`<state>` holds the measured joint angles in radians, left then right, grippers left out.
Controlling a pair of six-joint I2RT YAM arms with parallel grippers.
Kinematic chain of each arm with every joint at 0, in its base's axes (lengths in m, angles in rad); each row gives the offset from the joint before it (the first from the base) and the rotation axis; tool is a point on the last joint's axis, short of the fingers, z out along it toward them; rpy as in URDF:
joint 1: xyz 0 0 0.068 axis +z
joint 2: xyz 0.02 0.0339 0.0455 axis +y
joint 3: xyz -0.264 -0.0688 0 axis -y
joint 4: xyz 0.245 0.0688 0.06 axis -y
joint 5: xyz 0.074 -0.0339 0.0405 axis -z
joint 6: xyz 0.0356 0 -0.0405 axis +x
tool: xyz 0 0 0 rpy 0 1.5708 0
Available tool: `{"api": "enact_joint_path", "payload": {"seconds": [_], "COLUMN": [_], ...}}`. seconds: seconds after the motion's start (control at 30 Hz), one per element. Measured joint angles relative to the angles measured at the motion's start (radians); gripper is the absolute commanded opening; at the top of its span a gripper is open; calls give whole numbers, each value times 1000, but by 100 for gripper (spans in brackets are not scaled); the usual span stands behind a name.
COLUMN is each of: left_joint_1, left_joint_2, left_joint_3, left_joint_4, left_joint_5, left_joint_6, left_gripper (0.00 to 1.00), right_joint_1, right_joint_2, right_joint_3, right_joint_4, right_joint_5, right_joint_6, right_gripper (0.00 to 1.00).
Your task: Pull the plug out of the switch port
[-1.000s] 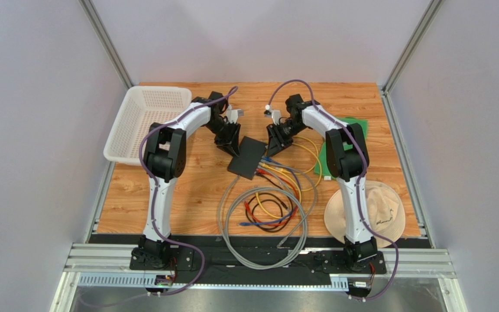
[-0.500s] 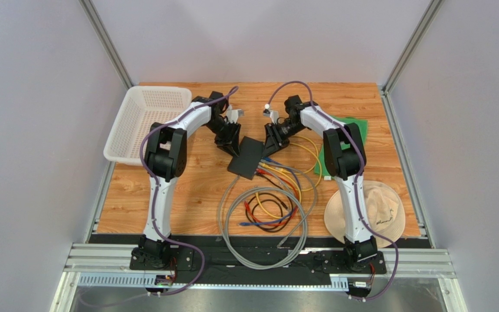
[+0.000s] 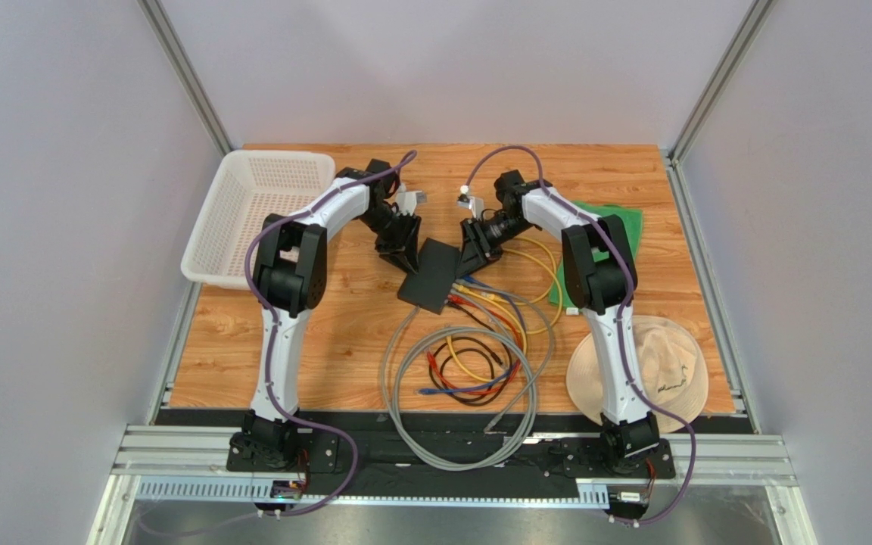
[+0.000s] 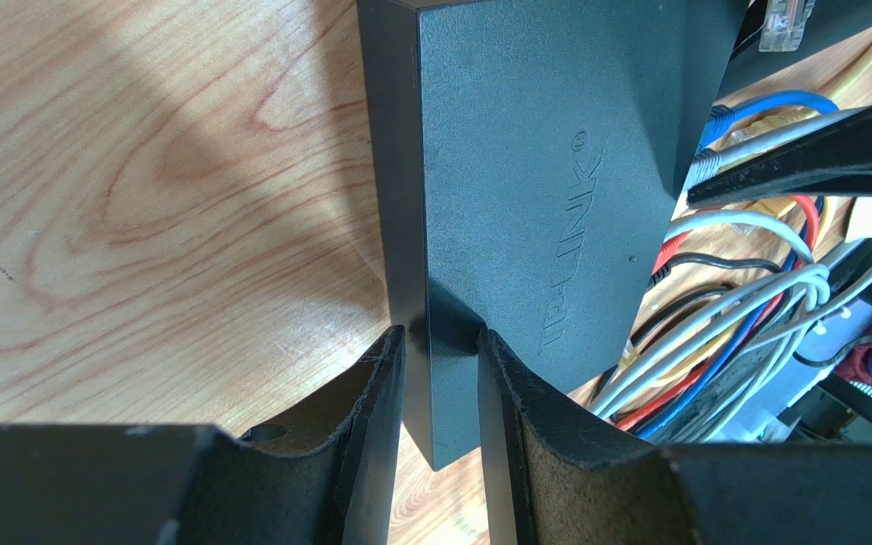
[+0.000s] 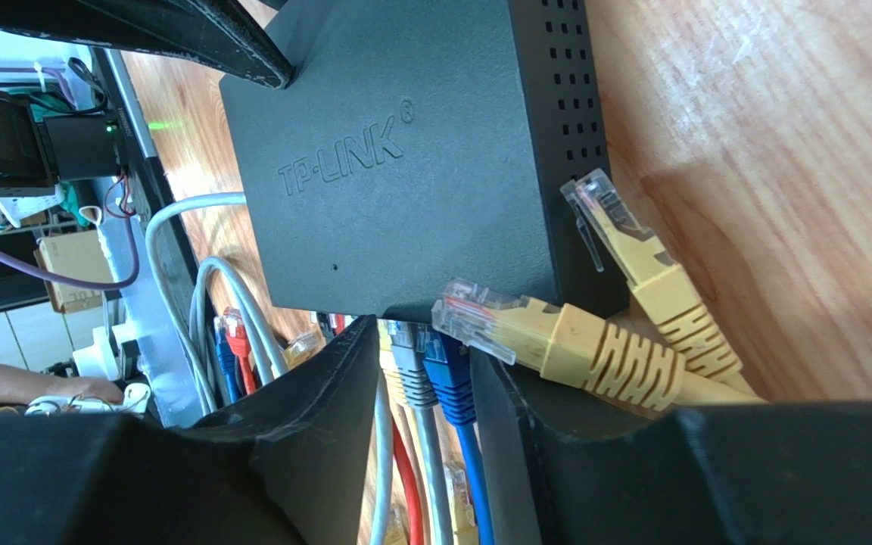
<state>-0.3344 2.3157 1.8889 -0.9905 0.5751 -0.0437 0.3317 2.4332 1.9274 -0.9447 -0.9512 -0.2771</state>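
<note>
The black switch (image 3: 432, 276) lies mid-table, tilted, with its ports facing the cable bundle. My left gripper (image 3: 410, 254) is shut on its left edge, which sits between the fingers (image 4: 438, 335) in the left wrist view. A grey plug (image 5: 403, 363) and a blue plug (image 5: 449, 375) sit side by side in the ports of the switch (image 5: 407, 148). My right gripper (image 5: 424, 329) has its jaws close against these two plugs, one finger on each side. In the top view the right gripper (image 3: 472, 252) is at the switch's port edge.
Two loose yellow plugs (image 5: 543, 335) lie against the switch's side by my right finger. Coils of grey, red, blue and yellow cable (image 3: 469, 375) spread toward the arm bases. A white basket (image 3: 253, 210) stands far left, with a green mat (image 3: 625, 224) and a beige hat (image 3: 657, 369) on the right.
My right gripper has slid a little to the left, in against the switch's port edge. The left gripper and the switch have stayed put.
</note>
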Motion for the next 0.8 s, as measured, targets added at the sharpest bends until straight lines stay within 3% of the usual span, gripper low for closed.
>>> {"api": "enact_joint_path", "payload": {"seconds": [0.6,0.7,0.73,0.8], "left_joint_1": [0,0,0,0], "left_joint_2": [0,0,0,2], "left_joint_3": [0,0,0,2], "left_joint_4": [0,0,0,-2], "left_joint_5": [0,0,0,0], "left_joint_6": [0,0,0,1], "left_gripper": [38,38,38,38], "right_joint_1": [-13,-14,-14,-13], "right_joint_2": [19,19,19,21], "right_joint_3": [4,4,4,4], "right_joint_4": [3,2,5,6], "right_joint_5": [-29,-27,-9,-4], "right_joint_6": [42,51,53,58], "right_gripper": [31,25,16,12]}}
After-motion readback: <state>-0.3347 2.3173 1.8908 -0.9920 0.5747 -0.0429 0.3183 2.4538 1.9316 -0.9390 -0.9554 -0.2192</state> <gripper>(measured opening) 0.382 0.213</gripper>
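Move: The blue plug, foremost of those still in the switch's right face, lies almost between the right fingers, about 1 cm to the hand's left and 1 cm below. The grey plug is some 1 cm behind the blue one. One loose yellow plug lies over the forward finger, about 2 cm ahead of the right hand, another about 4 cm ahead. The left hand is at the switch's left edge, the switch's middle 3 cm to its right and the blue plug 7 cm right. The right hand all but stays at the port side and shuts its fingers to about half their starting gap around the blue plug, the rear finger coming in over the grey plug, though a firm grip can't be made out. Near the end that hand eases down about half a centimetre and its wrist turns some 5 degrees, tipping slightly down and clockwise, while the left hand stays still with its fingers astride the switch's left top edge, steadying it. ##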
